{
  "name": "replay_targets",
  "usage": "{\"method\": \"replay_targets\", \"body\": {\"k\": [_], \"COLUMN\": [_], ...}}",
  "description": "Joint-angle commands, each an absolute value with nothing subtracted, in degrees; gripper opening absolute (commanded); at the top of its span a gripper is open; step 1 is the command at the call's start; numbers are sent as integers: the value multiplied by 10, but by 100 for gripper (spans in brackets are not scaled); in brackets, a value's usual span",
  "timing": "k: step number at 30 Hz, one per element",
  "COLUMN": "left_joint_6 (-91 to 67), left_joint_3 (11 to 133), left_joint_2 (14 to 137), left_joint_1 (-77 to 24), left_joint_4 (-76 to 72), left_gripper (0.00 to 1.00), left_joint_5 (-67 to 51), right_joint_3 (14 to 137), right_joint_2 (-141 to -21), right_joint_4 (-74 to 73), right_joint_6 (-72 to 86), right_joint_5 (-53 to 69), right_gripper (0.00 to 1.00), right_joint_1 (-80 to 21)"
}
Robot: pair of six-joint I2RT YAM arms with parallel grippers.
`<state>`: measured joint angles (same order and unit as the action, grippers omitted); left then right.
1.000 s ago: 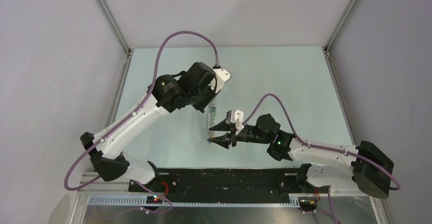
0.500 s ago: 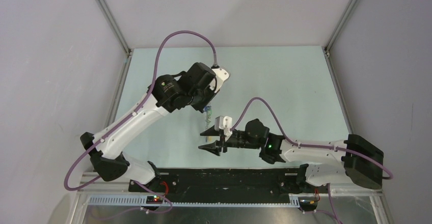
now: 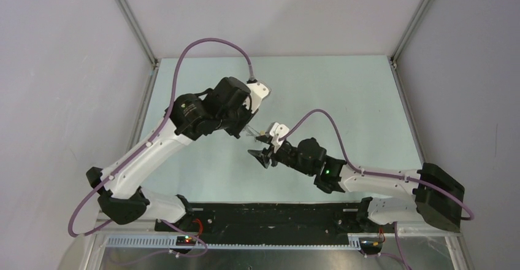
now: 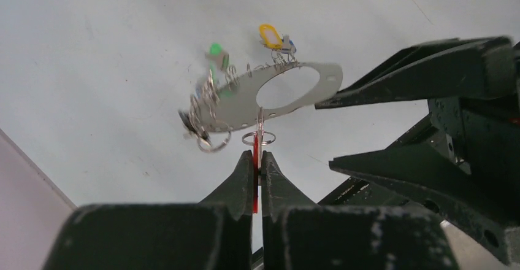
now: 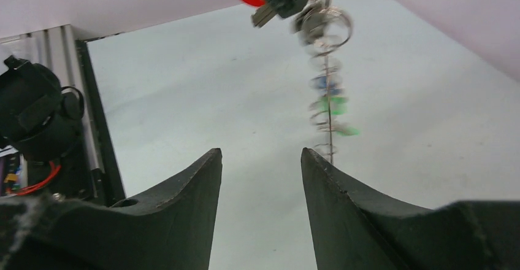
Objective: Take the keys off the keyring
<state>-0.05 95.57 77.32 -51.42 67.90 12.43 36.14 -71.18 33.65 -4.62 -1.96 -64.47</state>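
Note:
In the left wrist view my left gripper (image 4: 258, 154) is shut on the red key (image 4: 255, 178), a thin red head pinched between the jaws. From it the grey keyring (image 4: 239, 104) hangs above the table. Green (image 4: 214, 50) and yellow (image 4: 270, 35) keys and small split rings are strung round it. My right gripper (image 5: 260, 153) is open with nothing between its fingers. In the right wrist view it sits just below and left of the keyring (image 5: 329, 98), which shows edge-on there. In the top view the right gripper (image 3: 257, 147) is close beside the left gripper (image 3: 250, 130).
The pale green table (image 3: 343, 98) lies under both arms, with grey walls and metal frame posts around it. A black rail (image 3: 276, 218) with the arm bases runs along the near edge. Purple cables loop above both arms.
My right gripper has swung up and toward the left gripper and opened slightly wider. The left arm has shifted a little left, the keyring still hanging from it.

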Motion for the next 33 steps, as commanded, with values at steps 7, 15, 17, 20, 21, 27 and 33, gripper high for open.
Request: {"method": "replay_targets", "body": {"k": [7, 15, 17, 20, 21, 27, 33], "left_joint_6": [-2, -2, -5, -7, -7, -11, -14], "left_joint_3": [957, 958, 957, 955, 955, 957, 958], "left_joint_2": [753, 749, 748, 748, 748, 751, 750], "left_joint_1": [-515, -509, -509, -509, -509, -509, -509], "left_joint_4": [676, 676, 676, 675, 676, 675, 676], "left_gripper": [0, 0, 0, 0, 0, 0, 0], "left_joint_5": [31, -48, -54, -61, -62, -76, -78], "right_joint_3": [371, 356, 350, 347, 346, 346, 342], "right_joint_2": [-672, -673, -673, -674, -675, -679, -682], "right_joint_4": [362, 432, 456, 467, 470, 485, 496], "right_joint_6": [-152, -175, -180, -183, -184, -182, -178], "right_joint_5": [-7, 34, 48, 52, 50, 15, 1], "right_gripper": [51, 47, 45, 44, 43, 33, 15], "right_joint_1": [-629, -630, -631, -634, -634, -635, -635]}}
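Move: The upper end of the keyring hangs about 2 cm under the left fingertips, which already hold the red key. From the open right hand, that end is some 4 cm ahead, 3 cm left and 5 cm up. The red key is about 2 cm above it. The yellow key lies roughly 4 cm ahead of the right hand, 2 cm to its right and 3 cm lower. Right hand rises about 5 cm, closing around the keyring's end as the left brings it 5 cm back-right. ##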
